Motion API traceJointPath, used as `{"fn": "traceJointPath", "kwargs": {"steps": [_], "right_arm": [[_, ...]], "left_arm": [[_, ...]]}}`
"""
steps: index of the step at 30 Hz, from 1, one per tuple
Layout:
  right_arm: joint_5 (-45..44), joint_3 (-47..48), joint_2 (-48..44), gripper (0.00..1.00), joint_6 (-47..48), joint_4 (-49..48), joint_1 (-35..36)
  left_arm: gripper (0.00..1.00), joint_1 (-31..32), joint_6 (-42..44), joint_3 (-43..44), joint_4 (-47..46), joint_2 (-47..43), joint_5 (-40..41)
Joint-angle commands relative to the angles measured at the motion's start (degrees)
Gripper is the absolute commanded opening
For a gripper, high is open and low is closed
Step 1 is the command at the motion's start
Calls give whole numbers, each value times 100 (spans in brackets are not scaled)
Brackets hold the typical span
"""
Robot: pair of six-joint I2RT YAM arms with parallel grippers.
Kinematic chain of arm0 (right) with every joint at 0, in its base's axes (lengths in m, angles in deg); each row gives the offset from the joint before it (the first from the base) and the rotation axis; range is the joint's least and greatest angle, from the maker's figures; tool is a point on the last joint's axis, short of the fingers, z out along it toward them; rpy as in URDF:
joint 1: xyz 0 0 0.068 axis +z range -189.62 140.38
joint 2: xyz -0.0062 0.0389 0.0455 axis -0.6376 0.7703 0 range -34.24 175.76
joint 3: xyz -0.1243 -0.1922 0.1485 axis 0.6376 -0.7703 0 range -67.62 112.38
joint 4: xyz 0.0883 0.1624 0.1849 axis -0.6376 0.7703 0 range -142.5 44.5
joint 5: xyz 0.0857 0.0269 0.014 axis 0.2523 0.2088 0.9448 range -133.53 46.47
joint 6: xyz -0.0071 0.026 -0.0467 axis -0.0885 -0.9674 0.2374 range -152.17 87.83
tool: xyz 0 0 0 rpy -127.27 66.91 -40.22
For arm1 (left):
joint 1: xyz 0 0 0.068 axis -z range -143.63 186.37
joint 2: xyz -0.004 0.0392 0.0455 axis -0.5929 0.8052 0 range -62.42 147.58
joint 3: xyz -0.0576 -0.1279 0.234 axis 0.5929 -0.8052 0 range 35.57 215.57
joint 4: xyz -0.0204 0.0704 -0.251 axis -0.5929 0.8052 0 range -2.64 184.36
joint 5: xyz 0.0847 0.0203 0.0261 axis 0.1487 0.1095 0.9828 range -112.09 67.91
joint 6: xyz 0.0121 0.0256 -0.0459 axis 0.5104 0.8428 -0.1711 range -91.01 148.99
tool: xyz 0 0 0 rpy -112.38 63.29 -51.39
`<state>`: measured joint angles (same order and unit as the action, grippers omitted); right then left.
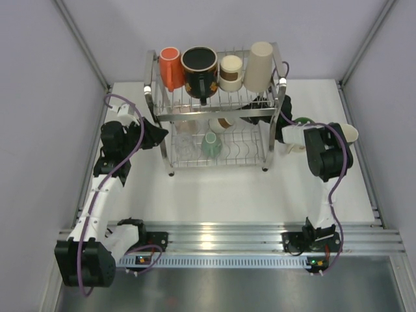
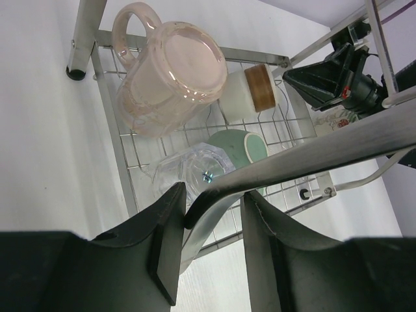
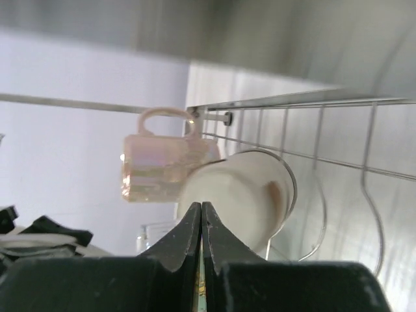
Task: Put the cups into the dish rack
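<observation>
The dish rack [image 1: 164,117] stands at the back middle. Its top tier holds an orange mug [image 1: 171,67], a black patterned mug [image 1: 199,70], a brown-cream paper cup [image 1: 231,71] and a tall beige cup [image 1: 259,66]. On the lower tier lie a pink mug [image 2: 172,78], a white cup [image 2: 244,97], a green cup [image 2: 237,146] and a clear cup [image 2: 192,172]. My left gripper [image 2: 214,195] is at the rack's left side, and a steel post [image 2: 312,153] runs between its fingers, touching both. My right gripper [image 3: 201,208] is shut and empty at the rack's right end, just in front of the white cup [image 3: 240,195].
A cream cup [image 1: 349,133] and a green cup [image 1: 303,121] sit on the table right of the rack, behind my right arm. Side walls close in the table on both sides. Metal rails run along the near edge at the arm bases.
</observation>
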<state>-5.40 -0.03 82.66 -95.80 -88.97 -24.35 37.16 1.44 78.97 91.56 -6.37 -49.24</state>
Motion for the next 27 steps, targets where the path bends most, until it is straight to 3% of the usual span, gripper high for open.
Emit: {"fn": "traceJointPath", "kwargs": {"steps": [1,6,12,18,27], "right_arm": [[1732,-53,-27,0,46,-1738,925],[1962,0,157,1,-430,-2408,943],[1383,-351,-229,6,-79,-1680,829],[601,-1449,-852,17,-579,-2180,382],[634,-1863,-1459,25,-492,-1821,-137]], "left_arm": [[0,140,-462,73,-807,99,-448],[0,140,-435,46,-807,73,-448],[0,140,-409,72,-807,64,-448],[0,140,-207,178,-535,29,-501],[0,131,-172,310,-447,-42,-554]]}}
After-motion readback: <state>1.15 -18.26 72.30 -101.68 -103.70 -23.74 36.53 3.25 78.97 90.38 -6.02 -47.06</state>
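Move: The green cup lies about 10 cm back and 10 cm left of the right hand, some 6 cm lower. The white-and-brown cup is closer, about 7 cm left, 3 cm back and 4 cm below; the pink mug lies some 19 cm left, 3 cm back and 4 cm below. From the left hand, the green cup is roughly 14 cm right, level with it fore and aft, and 14 cm below. The right hand draws back about 8 cm inside the rack towards the green cup, fingers opening a quarter. ##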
